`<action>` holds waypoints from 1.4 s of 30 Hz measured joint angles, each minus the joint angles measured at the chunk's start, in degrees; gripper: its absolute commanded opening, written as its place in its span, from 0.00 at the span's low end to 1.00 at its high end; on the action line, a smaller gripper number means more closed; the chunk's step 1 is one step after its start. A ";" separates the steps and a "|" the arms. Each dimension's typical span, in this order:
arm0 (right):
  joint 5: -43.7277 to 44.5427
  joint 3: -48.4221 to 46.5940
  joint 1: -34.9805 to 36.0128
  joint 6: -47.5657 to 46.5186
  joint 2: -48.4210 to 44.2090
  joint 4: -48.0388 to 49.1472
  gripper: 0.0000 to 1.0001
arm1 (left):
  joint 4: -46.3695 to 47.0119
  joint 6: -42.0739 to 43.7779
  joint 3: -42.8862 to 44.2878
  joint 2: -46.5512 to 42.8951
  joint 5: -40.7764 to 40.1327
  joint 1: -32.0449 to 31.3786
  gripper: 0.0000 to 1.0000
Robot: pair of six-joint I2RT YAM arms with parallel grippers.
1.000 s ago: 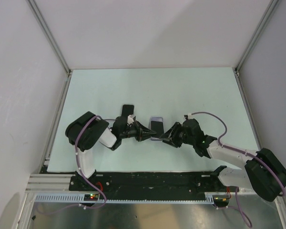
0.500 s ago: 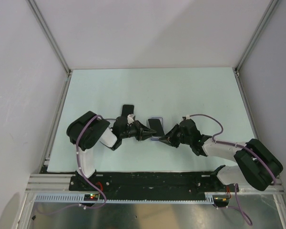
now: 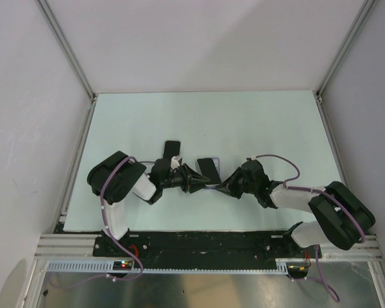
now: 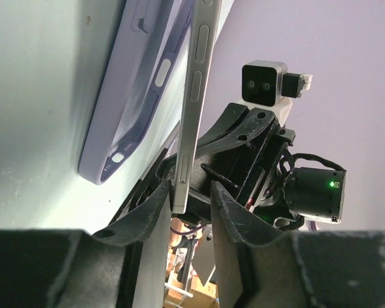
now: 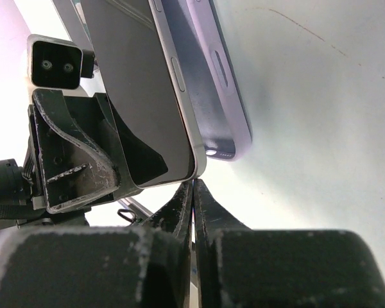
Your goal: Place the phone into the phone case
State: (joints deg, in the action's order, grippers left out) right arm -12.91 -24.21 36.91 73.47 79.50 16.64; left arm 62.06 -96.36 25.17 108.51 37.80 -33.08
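The phone (image 3: 207, 169) is a dark slab with a silver rim, tilted up on its edge over the lavender phone case (image 3: 211, 160) that lies flat on the pale table. In the left wrist view the phone (image 4: 194, 96) stands edge-on beside the case (image 4: 135, 109). Its lower end sits between my left gripper's (image 4: 191, 190) parted fingers, touching one and clear of the other. My right gripper (image 5: 193, 184) is shut with nothing in it, its tips just under the phone's corner (image 5: 199, 168), beside the case (image 5: 218, 77). From above, the left gripper (image 3: 194, 181) and right gripper (image 3: 222, 187) face each other.
A flat black object (image 3: 172, 149) lies on the table just behind my left wrist. White walls and aluminium posts (image 3: 83, 77) fence in the table's (image 3: 244, 122) back and sides. The two grippers' fingertips are nearly touching at the table's middle front.
My right gripper has closed and slid in under the phone's corner, its elbow swinging left. My left gripper's jaws have parted from around the phone's end.
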 measured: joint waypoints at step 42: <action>5.97 -18.93 -5.92 -32.11 9.73 -12.90 0.56 | -67.01 41.07 23.85 -17.07 -19.41 -0.11 0.13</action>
State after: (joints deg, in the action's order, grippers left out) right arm -6.94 -43.13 30.98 41.36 89.23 3.75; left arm -4.95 -55.29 49.01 91.44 18.39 -33.19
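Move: The phone leans over the phone case with its near end raised between the two hands. Its middle is about 6 cm ahead of the left hand, 1 cm to its right and a little below. The case's middle is some 5 cm ahead, 2 cm to the right and 3 cm lower. A second black phone lies about 16 cm ahead and 15 cm to the left. From the right hand, the phone's middle is about 6 cm ahead and 4 cm to the left. Backward, some 4 cm, and down, the left hand eases out from the phone's raised near end, then swings forward and left about 9 cm to the phone's left long edge, tips turning down and fingers narrowing. The right hand leaves the near right corner, rises, goes forward some 9 cm past the case's right side, then sinks, fingers opening and tipping down. ##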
